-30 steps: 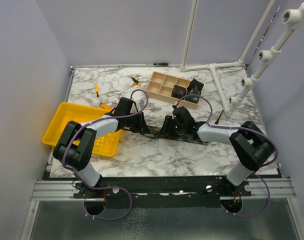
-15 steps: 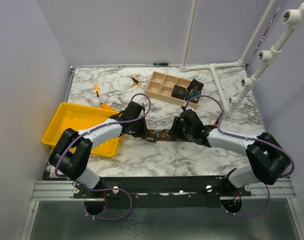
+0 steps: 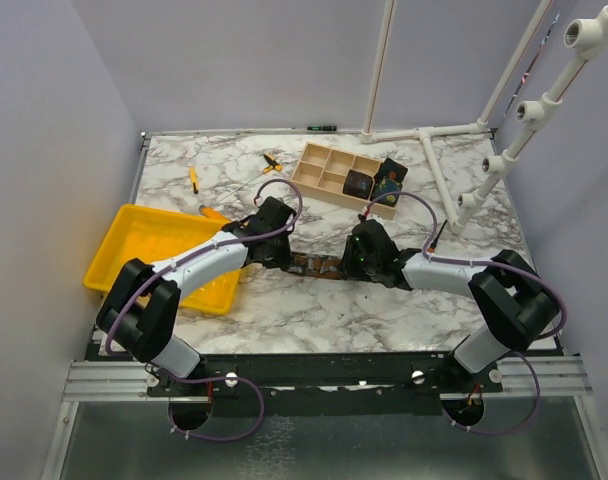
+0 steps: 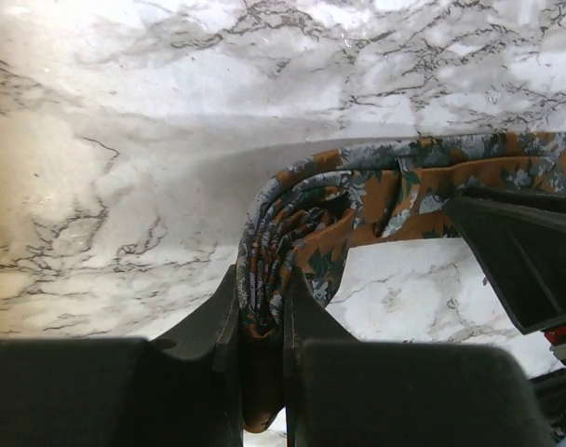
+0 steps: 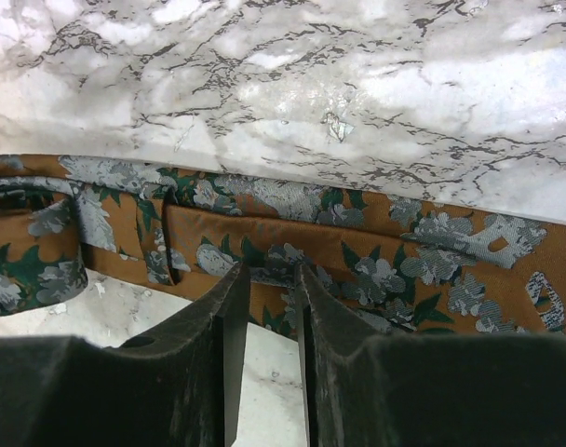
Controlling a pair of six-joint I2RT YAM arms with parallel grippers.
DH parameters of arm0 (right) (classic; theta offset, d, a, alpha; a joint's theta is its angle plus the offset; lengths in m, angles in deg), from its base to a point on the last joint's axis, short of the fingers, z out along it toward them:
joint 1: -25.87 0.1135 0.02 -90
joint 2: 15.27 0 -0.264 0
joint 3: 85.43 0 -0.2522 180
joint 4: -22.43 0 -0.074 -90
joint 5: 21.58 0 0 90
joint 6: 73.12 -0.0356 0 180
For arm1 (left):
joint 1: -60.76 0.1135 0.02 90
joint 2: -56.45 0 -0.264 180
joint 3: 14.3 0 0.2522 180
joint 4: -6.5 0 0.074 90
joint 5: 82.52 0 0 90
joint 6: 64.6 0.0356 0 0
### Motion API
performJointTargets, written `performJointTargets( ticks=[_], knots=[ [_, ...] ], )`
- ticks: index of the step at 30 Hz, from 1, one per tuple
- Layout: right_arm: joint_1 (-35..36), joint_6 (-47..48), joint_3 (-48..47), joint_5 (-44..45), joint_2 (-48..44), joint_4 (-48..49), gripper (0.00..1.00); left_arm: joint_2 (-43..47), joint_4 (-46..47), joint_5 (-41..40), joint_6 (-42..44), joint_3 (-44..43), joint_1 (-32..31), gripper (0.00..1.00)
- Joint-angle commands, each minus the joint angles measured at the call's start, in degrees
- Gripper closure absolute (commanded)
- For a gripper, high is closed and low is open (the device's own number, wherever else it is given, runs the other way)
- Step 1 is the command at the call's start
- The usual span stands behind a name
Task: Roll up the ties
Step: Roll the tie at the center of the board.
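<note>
A rust-brown tie (image 3: 319, 267) with grey-green flowers lies stretched on the marble between my two grippers. My left gripper (image 3: 286, 262) is shut on the tie's bunched, folded end (image 4: 262, 293). From that end the strip (image 4: 395, 182) runs off to the right. My right gripper (image 3: 346, 264) has its jaws narrowed on the tie's lower edge (image 5: 404, 247), and the fabric puckers between its fingertips (image 5: 271, 272). Two rolled dark ties (image 3: 359, 182) (image 3: 389, 180) sit in the wooden box (image 3: 324, 160).
A yellow tray (image 3: 134, 240) stands at the left, under the left arm. Orange-handled screwdrivers (image 3: 193, 178) (image 3: 272, 162) lie at the back. White pipes (image 3: 439, 175) run along the back right. The right gripper's dark finger (image 4: 525, 261) shows in the left wrist view.
The right gripper has moved a little away from the left one, drawing the tie into a strip between them. The right jaws have narrowed onto the tie's edge. The left grip is unchanged.
</note>
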Motion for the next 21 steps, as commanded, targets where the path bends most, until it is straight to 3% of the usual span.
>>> performJointTargets(
  ticks=[1,8,15,21],
  knots=[
    [-0.3,-0.6,4.3,0.9,0.6,-2.4,0.69,-1.5,-7.1,-8.5,2.0,-4.0,-0.3,1.00],
    [-0.3,-1.4,6.3,0.2,-1.4,-2.4,0.69,-7.1,-16.0,-19.9,5.1,-12.3,-3.5,1.00],
    [-0.3,-1.8,7.2,-1.4,-10.6,-5.0,0.49,-14.0,-23.6,-27.8,6.0,-19.8,-6.9,1.00],
    [-0.2,-2.6,10.4,-3.7,-19.5,-6.9,0.48,-19.6,-31.0,-36.6,4.1,-25.6,-10.8,1.00]
  ],
)
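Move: The left fingers already hold the tie's rolled part, roughly 5 cm above the table. Its flat strip runs off to the right, its middle some 15 cm right, 2 cm back and 5 cm lower. The yellow tray's middle is about 26 cm to the left hand's left, level fore and aft, 5 cm below. The right fingertips are at that strip, its middle 1 cm ahead and 1 cm lower; the rolled part lies about 14 cm left, 2 cm ahead and 2 cm higher. Forward and to its left, about 3.5 cm in all, the left hand carries the rolled part towards the tray while tilting some 30 degrees, so its fingertips swing leftward under the palm; it keeps its hold. The right hand first lingers at the flat strip, then spreads its fingers and comes off the strip, back towards the base, up and a little right, about 5 cm. ##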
